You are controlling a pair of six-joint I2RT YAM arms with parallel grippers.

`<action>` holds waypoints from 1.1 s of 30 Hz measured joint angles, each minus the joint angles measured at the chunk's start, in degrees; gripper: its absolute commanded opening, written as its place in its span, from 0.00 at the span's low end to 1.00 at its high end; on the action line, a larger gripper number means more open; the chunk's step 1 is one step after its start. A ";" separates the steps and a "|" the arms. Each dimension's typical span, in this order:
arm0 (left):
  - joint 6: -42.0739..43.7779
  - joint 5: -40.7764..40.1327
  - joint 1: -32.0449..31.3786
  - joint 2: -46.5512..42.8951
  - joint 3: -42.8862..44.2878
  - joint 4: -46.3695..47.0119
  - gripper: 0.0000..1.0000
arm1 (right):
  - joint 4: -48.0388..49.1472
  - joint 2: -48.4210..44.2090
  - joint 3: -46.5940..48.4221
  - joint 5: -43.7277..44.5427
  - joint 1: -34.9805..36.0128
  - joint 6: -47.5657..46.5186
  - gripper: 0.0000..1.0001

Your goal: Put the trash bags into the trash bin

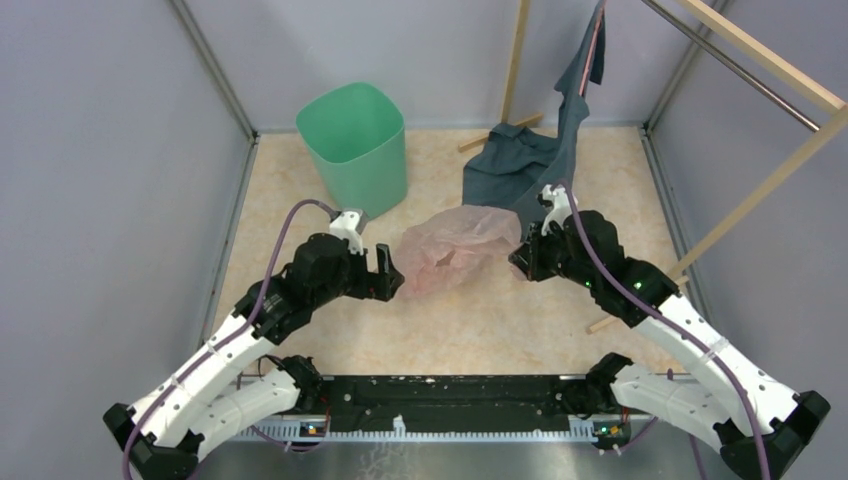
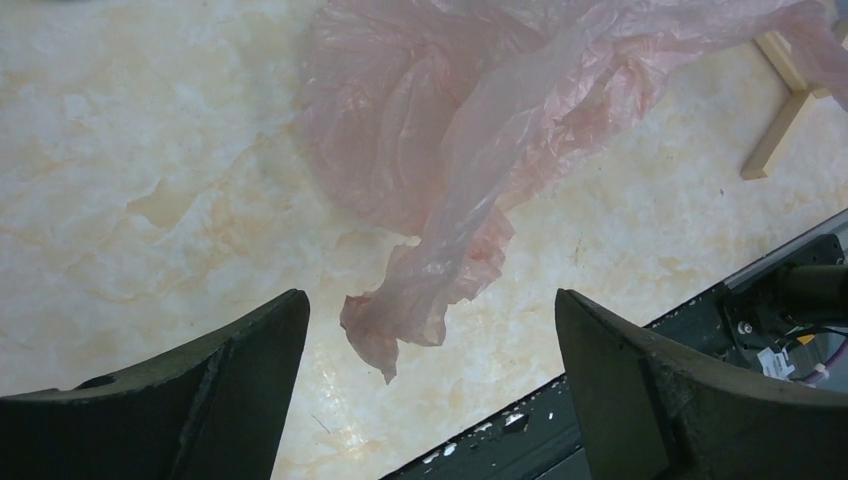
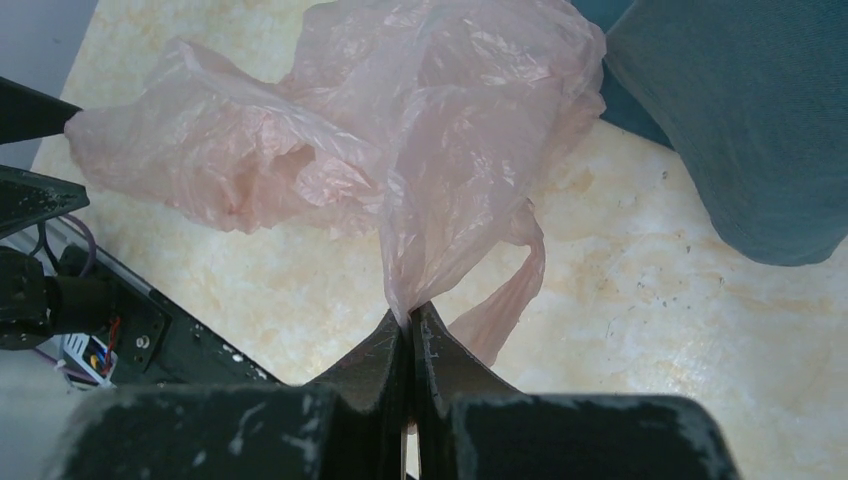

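Note:
A thin pale-pink trash bag (image 1: pixel 455 247) hangs crumpled above the marbled floor between my two arms. My right gripper (image 3: pixel 408 318) is shut on a pinched fold of the trash bag (image 3: pixel 420 150), whose film hangs from the fingertips. My left gripper (image 2: pixel 430 300) stands wide open just left of the bag, and a loose twisted corner of the trash bag (image 2: pixel 420 290) hangs between its fingers without touching them. The mint-green trash bin (image 1: pixel 355 140) stands upright at the back left, mouth open, behind the left gripper (image 1: pixel 392 277).
A dark blue-grey cloth garment (image 1: pixel 520 165) hangs from a wooden rack (image 1: pixel 760 190) at the back right and pools on the floor beside the bag. Grey walls close in both sides. The black base rail (image 1: pixel 450 400) runs along the near edge.

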 measured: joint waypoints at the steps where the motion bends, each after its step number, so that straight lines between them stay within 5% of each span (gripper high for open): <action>1: -0.07 0.22 0.00 -0.04 -0.07 0.07 0.98 | 0.13 -0.02 0.00 0.22 0.00 0.00 0.00; 15: -0.11 12.44 0.00 -3.67 -9.16 7.93 0.97 | 0.39 -0.33 0.02 1.53 0.00 -0.11 0.00; 25: -2.40 18.47 0.00 -3.48 -11.34 11.10 0.52 | 0.66 -0.28 0.02 1.51 0.00 -0.11 0.00; 31: -4.44 20.13 0.02 -4.68 -13.20 11.06 0.40 | 0.66 -0.28 0.02 1.49 0.00 -0.11 0.00; 33: -4.70 21.20 0.00 -4.68 -13.40 11.08 0.28 | 0.63 -0.28 0.02 1.51 0.00 -0.11 0.00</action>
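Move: The trash bag's loose end hangs just off the open left fingertips, about 1 cm back, 2 cm to the right and 3 cm below. The bag's body spreads about 11 cm right and 3 cm ahead, slightly lower. The trash bin stands roughly 22 cm ahead and 8 cm left, its middle some 5 cm lower; the blue cloth is 14 cm ahead, 24 cm right, 17 cm below. From the right hand, the loose end is about 20 cm left, 2 cm back and 4 cm lower. The left hand, its fingers starting wide open, draws back about 5 cm while moving some 4 cm to the right and a little less down, turning roughly 15 degrees clockwise with its left side dipping, to follow the bag's loose end. Over the second half its fingers close to under half open around that end, while the right hand stays in place and keeps the other side of the bag pinched shut. ##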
